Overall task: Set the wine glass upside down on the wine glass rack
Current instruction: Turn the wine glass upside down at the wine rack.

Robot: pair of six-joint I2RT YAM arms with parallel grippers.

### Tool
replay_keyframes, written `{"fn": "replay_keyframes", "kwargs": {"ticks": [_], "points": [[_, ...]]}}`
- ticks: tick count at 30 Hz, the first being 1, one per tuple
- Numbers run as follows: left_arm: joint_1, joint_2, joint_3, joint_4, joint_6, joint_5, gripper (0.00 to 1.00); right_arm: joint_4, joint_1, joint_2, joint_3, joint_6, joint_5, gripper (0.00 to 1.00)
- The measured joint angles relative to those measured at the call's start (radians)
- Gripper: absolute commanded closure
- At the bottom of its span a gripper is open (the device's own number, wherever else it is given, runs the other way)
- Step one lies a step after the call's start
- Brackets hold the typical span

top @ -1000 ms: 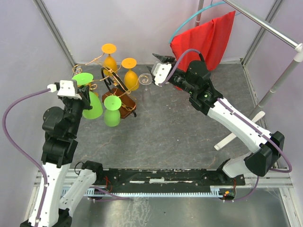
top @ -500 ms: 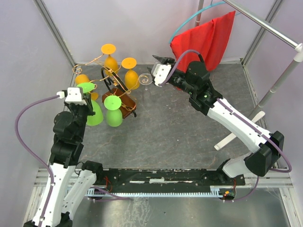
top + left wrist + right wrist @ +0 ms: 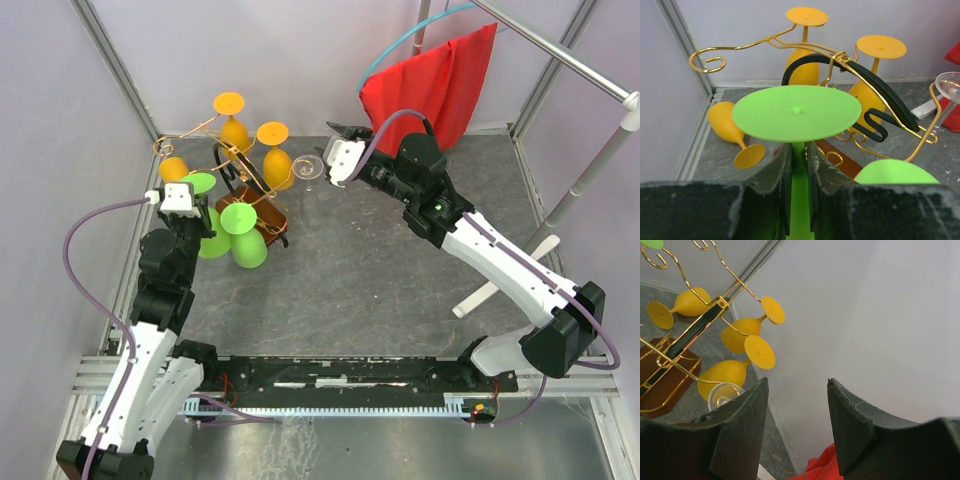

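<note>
My left gripper [image 3: 799, 151] is shut on the stem of a green wine glass [image 3: 796, 112], just under its round foot. In the top view this glass [image 3: 213, 246] is held foot up and tilted, by the left gripper [image 3: 196, 208], beside the rack's left side. The wine glass rack [image 3: 840, 57] has copper wire arms, a black loop handle [image 3: 890, 100] and a brown base [image 3: 268, 228]. A second green glass [image 3: 244, 238] is upside down at the rack's near side. My right gripper [image 3: 338, 127] is open and empty at the back, right of the rack.
Two orange glasses [image 3: 232, 122] [image 3: 275, 155] hang upside down on the rack's far arms. Another orange glass [image 3: 730, 127] lies on its side by the left wall. A clear glass [image 3: 308, 168] is near the right gripper. A red cloth [image 3: 435, 85] hangs at the back right.
My left arm has lowered the green glass and moved it slightly right, close against the rack and the second green glass. The right gripper has shifted only slightly.
</note>
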Motion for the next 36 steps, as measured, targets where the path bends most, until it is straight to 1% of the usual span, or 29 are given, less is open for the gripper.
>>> {"fn": "replay_keyframes", "kwargs": {"ticks": [5, 7, 11, 15, 23, 28, 36], "points": [[0.054, 0.090, 0.000, 0.095, -0.018, 0.081, 0.97, -0.001, -0.006, -0.002, -0.009, -0.003, 0.005, 0.42], [0.101, 0.111, -0.003, 0.114, -0.032, 0.135, 0.97, -0.001, -0.008, -0.002, -0.013, -0.005, 0.008, 0.42], [0.237, 0.115, -0.043, 0.178, -0.077, 0.254, 0.97, -0.002, -0.011, -0.002, -0.019, -0.006, 0.014, 0.42], [0.320, 0.116, -0.101, 0.251, -0.121, 0.362, 0.97, -0.002, -0.016, -0.002, -0.020, -0.006, 0.019, 0.42], [0.339, 0.183, -0.181, 0.429, -0.165, 0.547, 0.97, -0.004, -0.020, -0.002, -0.020, -0.010, 0.023, 0.42], [0.343, 0.227, -0.209, 0.517, -0.165, 0.587, 0.97, -0.013, -0.023, -0.002, -0.020, -0.015, 0.026, 0.42], [0.352, 0.298, -0.306, 0.745, -0.169, 0.601, 0.97, -0.028, -0.023, 0.011, -0.016, -0.018, 0.026, 0.42]]}}
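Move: The left hand already holds the upside-down green glass by its stem. The empty near-left hook of the rack lies about 7 cm ahead, in line sideways and some 5 cm lower. The foot of the hung green glass is about 8 cm to the right, 1 cm farther out and 6 cm lower; the far-left curl is roughly 10 cm ahead, 8 cm left and 3 cm higher. From the right hand the hook is some 27 cm left, 4 cm back and 12 cm below. Forward at first, then sinking steadily, the left hand carries the inverted green glass in towards the near-left hook, ending about 6 cm lower and 5 cm farther out. On the way it swings 3 cm left and comes back, turning some 15 degrees clockwise while its fingers keep their hold on the stem. The empty, open right hand eases down about 2 cm. ##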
